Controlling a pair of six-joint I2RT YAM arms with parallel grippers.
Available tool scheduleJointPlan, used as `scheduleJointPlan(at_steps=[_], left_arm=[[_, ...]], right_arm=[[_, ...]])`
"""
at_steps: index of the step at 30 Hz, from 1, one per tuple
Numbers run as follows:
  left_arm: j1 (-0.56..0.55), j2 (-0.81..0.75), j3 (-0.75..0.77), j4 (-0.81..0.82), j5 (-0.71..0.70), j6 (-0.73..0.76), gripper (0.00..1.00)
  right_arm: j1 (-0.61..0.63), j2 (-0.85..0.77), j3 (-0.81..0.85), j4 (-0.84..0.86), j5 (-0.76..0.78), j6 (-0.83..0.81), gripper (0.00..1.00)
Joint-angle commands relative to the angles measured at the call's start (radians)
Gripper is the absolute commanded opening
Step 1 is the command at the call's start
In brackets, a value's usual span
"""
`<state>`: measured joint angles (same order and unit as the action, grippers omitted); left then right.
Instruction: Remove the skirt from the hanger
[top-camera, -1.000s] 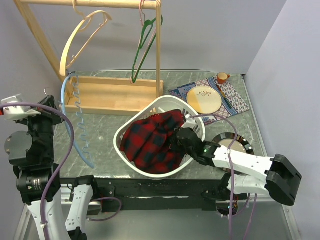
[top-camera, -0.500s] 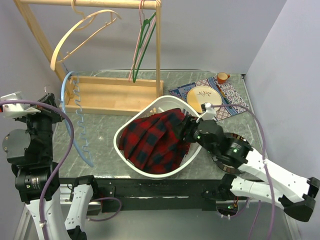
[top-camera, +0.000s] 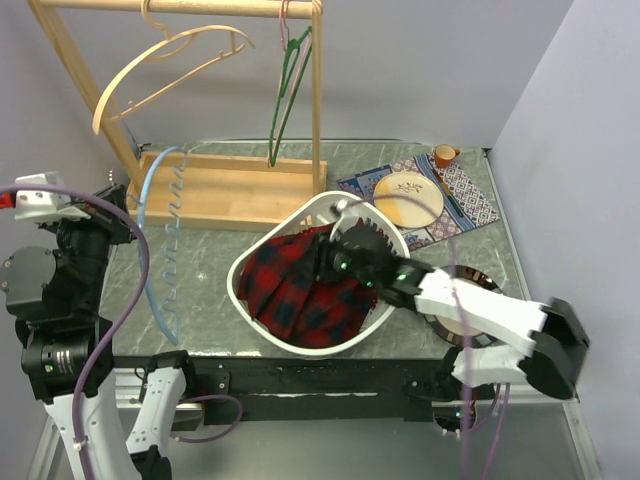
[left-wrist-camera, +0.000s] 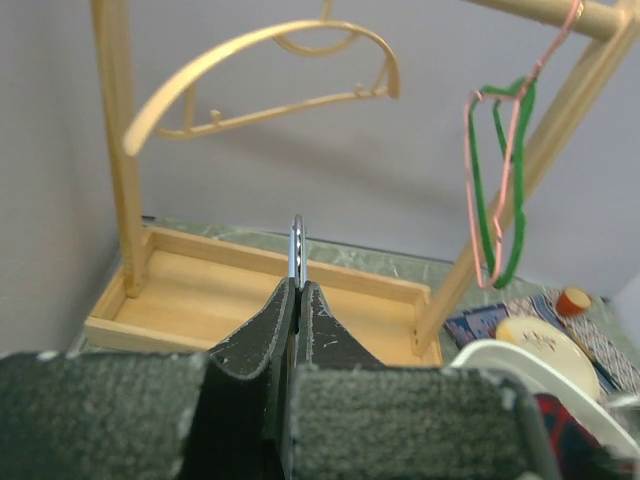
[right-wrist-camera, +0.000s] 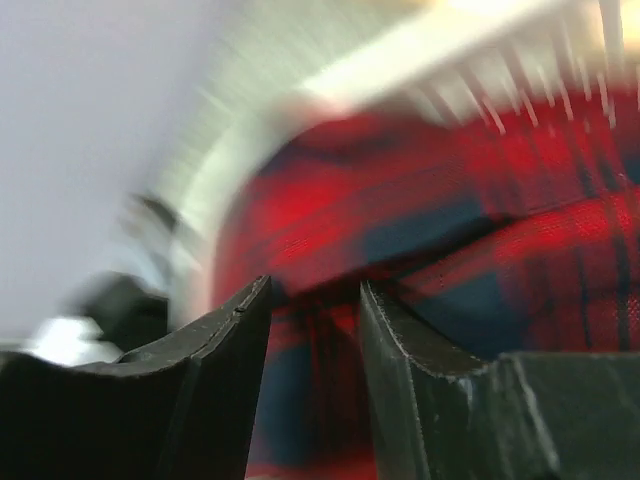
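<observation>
The red plaid skirt (top-camera: 300, 295) lies bunched in a white basket (top-camera: 237, 278), off any hanger. My right gripper (top-camera: 333, 258) hangs open just over the skirt's far side. In the right wrist view the jaws (right-wrist-camera: 315, 285) stand apart with the blurred skirt (right-wrist-camera: 480, 230) close beneath them. My left gripper (top-camera: 118, 222) is shut on the metal hook (left-wrist-camera: 296, 245) of a bare light-blue hanger (top-camera: 142, 205), held up at the left of the table. In the left wrist view the left gripper (left-wrist-camera: 296, 288) pinches the hook.
A wooden rack (top-camera: 318, 100) stands at the back on a wooden tray base (top-camera: 230, 190). It carries a wooden hanger (top-camera: 170, 65) and green and pink wire hangers (top-camera: 285, 90). A plate (top-camera: 408, 198) on a patterned mat and an orange cup (top-camera: 445, 154) sit back right.
My right arm has swung left across the basket, moving the gripper over the skirt's far side. The left arm has raised the blue hanger a little. The wooden hanger swings on the rack.
</observation>
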<state>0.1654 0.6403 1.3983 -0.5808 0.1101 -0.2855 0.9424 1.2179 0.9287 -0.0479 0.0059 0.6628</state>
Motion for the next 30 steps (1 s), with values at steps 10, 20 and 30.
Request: scheduleJointPlan(at_steps=[10,20,30], left_arm=[[-0.001,0.012,0.047,0.019,0.275,-0.018,0.01],[-0.003,-0.024,0.027,0.053,0.422,-0.058,0.01],[-0.003,-0.025,0.019,0.111,0.618,-0.144,0.01]], right_arm=[[-0.005,0.198,-0.059,-0.038,0.086,-0.045,0.46],[-0.005,-0.173,0.198,-0.300,0.001,-0.294,0.81],[0.054,-0.175,0.422,-0.092,-0.150,-0.720,0.87]])
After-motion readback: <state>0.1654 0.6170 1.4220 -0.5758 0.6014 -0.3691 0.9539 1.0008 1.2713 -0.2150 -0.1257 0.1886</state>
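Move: The skirt lies bunched in the white basket about 13 cm below the right hand, some 3 cm to its left and 1 cm back; the basket's middle is roughly straight ahead by 1 cm, 2 cm left. The dark-rimmed plate is about 36 cm right and level with it, lower down. From the left hand, still holding the blue hanger, the green hanger hangs about 38 cm ahead and 30 cm right at similar height; the wooden hanger some 35 cm ahead, 4 cm right and 10 cm up. Over the skirt in the basket the right hand drops quickly, about 14 cm, checks there, then climbs well clear to some 20 cm above its starting height, easing a little back and right while its fingers spread from half to nearly full open and tip upward. The blue hanger, kept in the left grip, is swung to the right and slightly back, the wrist turning about 30 degrees clockwise to face the green hanger. ##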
